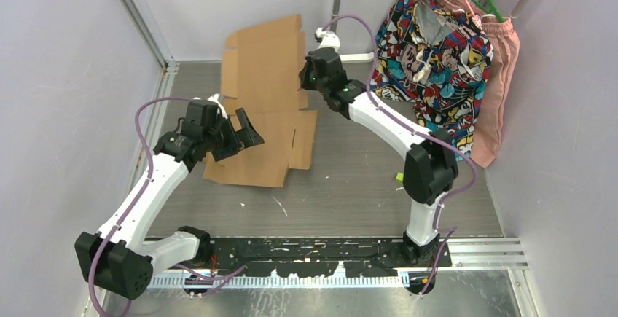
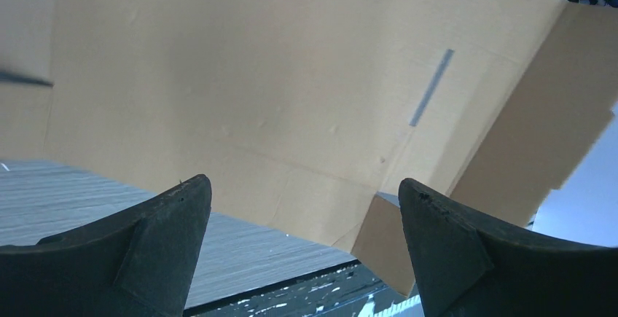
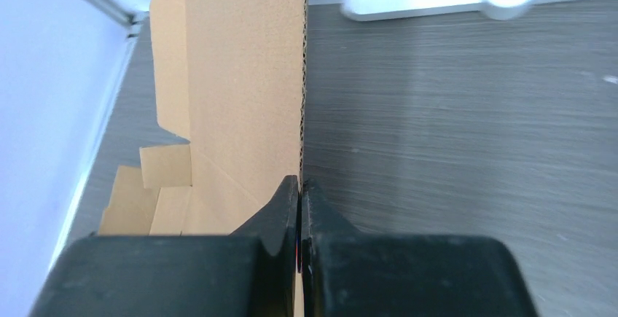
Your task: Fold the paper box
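The paper box (image 1: 264, 84) is a plain brown die-cut cardboard sheet, unfolded. Its near half lies on the table and its far half is lifted upright toward the back wall. My right gripper (image 1: 310, 76) is shut on the right edge of the raised panel; in the right wrist view the cardboard edge (image 3: 302, 98) runs straight into the closed jaws of that gripper (image 3: 300, 186). My left gripper (image 1: 237, 133) is open and empty, hovering over the sheet's near left part. The left wrist view shows the left gripper (image 2: 304, 208) with its fingers wide apart and the cardboard (image 2: 277, 91) beyond them.
Colourful patterned clothes (image 1: 433, 47) and a pink garment (image 1: 499, 84) hang on a rack at the back right. A small green scrap (image 1: 399, 177) lies on the grey table by the right arm. White walls close in left and behind.
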`<state>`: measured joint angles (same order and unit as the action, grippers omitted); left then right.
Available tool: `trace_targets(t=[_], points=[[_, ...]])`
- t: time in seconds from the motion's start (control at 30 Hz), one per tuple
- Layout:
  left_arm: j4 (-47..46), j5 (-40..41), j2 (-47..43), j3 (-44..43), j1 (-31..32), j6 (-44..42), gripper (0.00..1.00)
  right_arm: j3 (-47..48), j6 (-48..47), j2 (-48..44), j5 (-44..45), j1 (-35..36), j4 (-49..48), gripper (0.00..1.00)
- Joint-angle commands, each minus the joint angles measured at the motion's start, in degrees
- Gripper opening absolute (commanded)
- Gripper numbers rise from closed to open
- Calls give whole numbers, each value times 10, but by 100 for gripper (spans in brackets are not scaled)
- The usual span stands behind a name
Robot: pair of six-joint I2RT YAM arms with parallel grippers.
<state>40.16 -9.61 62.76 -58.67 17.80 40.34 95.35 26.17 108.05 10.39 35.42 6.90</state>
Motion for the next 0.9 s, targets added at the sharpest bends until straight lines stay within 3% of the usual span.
trace_targets(t=[0.0, 0.33, 0.63, 0.87], points=[[-42, -11, -8, 10, 17, 23, 100, -52, 3, -85, 116, -6, 41, 1], [-128, -69, -15, 100, 32, 104, 100, -186, 79, -203, 219, -19, 97, 1], [-151, -91, -113, 164, 32, 206, 100, -228, 112, -216, 231, -47, 120, 1], [-240, -111, -184, 274, 34, 348, 100, -238, 145, -212, 217, -58, 117, 1]])
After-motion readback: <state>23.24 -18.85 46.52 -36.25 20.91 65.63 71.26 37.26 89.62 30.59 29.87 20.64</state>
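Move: The right hand already pinches the raised paper box by its right edge. The box's middle lies about 12 cm to its left, 5 cm back and 8 cm below. The clear table it is carried over lies some 17 cm right, 7 cm back and 21 cm below; the green block is about 27 cm back, 26 cm right and on the table. From the open left hand, the box's middle is some 16 cm ahead, 5 cm right and 6 cm below. Rightward, about 17 cm, with some 7 cm back and 7 cm down, the right hand swings the pinched box edge over the clear table, turning roughly 30 degrees clockwise and keeping its grip, fast at first and then easing. The open left hand draws back and right, dipping and then partly rising again, while its left side rolls down. ##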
